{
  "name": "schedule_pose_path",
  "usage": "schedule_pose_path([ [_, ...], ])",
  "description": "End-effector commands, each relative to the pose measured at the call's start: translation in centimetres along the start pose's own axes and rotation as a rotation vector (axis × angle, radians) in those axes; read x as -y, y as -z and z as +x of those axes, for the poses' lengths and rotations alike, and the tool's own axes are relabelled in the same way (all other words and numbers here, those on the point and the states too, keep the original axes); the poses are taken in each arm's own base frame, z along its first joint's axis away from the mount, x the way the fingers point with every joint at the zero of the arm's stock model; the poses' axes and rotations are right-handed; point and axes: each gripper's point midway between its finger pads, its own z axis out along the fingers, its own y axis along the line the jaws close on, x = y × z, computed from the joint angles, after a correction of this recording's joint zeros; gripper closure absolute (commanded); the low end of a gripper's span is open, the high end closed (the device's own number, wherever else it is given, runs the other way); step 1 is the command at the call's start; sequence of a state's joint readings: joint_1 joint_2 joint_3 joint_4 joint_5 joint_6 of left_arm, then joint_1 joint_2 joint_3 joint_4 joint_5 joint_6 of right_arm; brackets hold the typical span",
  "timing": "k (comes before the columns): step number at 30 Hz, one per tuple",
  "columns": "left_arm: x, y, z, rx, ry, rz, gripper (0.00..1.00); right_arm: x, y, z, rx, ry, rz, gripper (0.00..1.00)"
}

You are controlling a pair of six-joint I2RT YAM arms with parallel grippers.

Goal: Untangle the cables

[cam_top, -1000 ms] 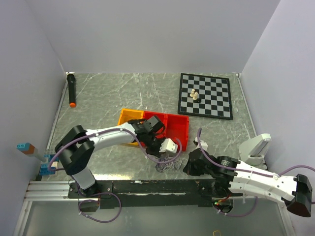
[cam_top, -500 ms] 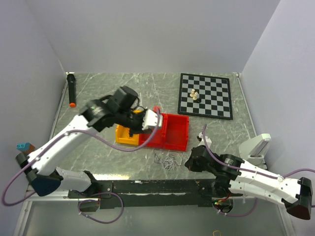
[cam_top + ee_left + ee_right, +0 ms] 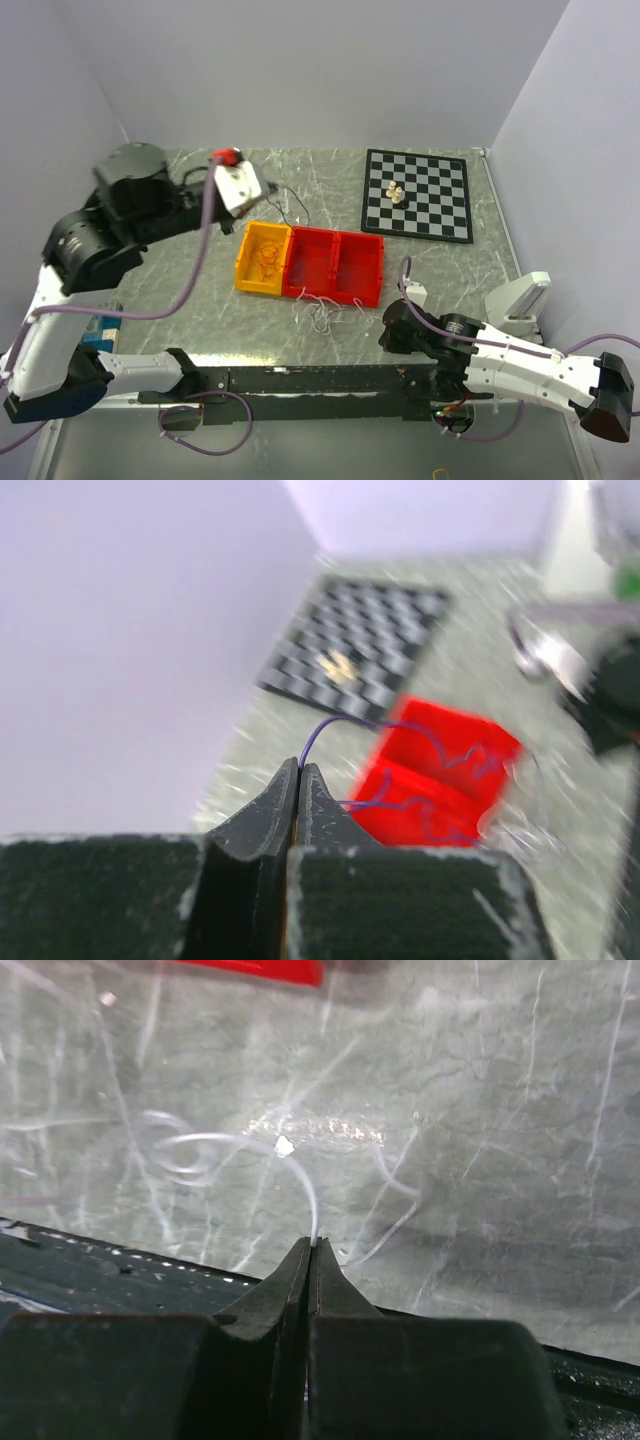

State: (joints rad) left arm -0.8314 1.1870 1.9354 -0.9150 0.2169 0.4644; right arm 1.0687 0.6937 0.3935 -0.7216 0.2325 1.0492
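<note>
My left gripper [image 3: 264, 192] is raised high over the back left of the table, shut on a thin dark purple cable [image 3: 340, 722]. That cable [image 3: 293, 205] trails down across the red bin [image 3: 440, 770]. White cables [image 3: 320, 312] lie in loose curls on the table in front of the red bin [image 3: 345, 282]. My right gripper [image 3: 383, 324] sits low beside them, shut on the end of one white cable [image 3: 312, 1205], whose loops [image 3: 190, 1150] spread to the left. An orange cable [image 3: 265, 257] is coiled inside the yellow bin [image 3: 243, 275].
A chessboard [image 3: 430, 210] with a few pieces [image 3: 396, 194] lies at the back right. A black marker with an orange tip [image 3: 146, 183] lies by the left wall. A white block [image 3: 520, 300] is at the right, and blue blocks [image 3: 95, 330] at the left edge.
My left arm has lifted from the clump near the front edge and swung up and back to the left, drawing the purple cable out. The right gripper has barely moved.
</note>
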Motion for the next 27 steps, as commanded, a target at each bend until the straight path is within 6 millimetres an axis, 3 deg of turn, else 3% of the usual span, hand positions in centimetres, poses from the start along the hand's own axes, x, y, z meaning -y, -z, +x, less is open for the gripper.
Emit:
schedule_pose_path([
  [1,-5.0,3.4,-5.4,0.167,0.006,-0.254,0.99,-0.2,-0.7,0.5,-0.018,-0.020,-0.005,1.00],
  [6,-7.6,6.3,-9.2,0.301,-0.011,-0.393,0.99,0.2,-1.2,1.0,-0.033,-0.016,0.009,1.00],
  [13,-11.5,12.3,-14.8,0.518,-0.042,-0.630,0.99,0.7,-1.6,1.7,-0.051,-0.027,0.015,1.00],
  [23,-15.4,18.9,-19.1,0.669,-0.151,-0.938,0.99,1.1,-2.4,2.6,-0.073,-0.039,0.015,1.00],
  [24,-15.5,19.3,-19.3,0.677,-0.158,-0.952,0.99,1.0,-2.4,2.6,-0.074,-0.038,0.010,1.00],
  [27,-14.8,17.7,-18.7,0.636,-0.183,-0.880,0.99,0.8,-2.4,2.4,-0.069,-0.027,0.009,1.00],
])
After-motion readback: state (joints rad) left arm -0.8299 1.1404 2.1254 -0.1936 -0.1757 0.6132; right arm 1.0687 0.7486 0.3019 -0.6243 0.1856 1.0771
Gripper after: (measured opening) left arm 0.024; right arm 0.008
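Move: The left hand, already holding the purple cable high up, has the white cable tangle about 49 cm below it, some 8 cm to its right and 3 cm back. Under that hand, the yellow bin lies about 10 cm ahead and 5 cm left, the middle red bin 9 cm ahead and 5 cm right. For the right hand, pinching a white cable's end low over the table, the tangle is 14 cm left, 7 cm ahead and 4 cm below; the right red bin is 17 cm ahead, 6 cm left. Keeping its pinch on the purple cable, the left hand hauls it on upwards by about 25 cm and to the left by about 13 cm, away from the white tangle's place on the table, while the wrist swings some 60 degrees so the fingers end up pointing skyward. The right hand keeps its grip on the white end and sinks about 3 cm towards the table. ##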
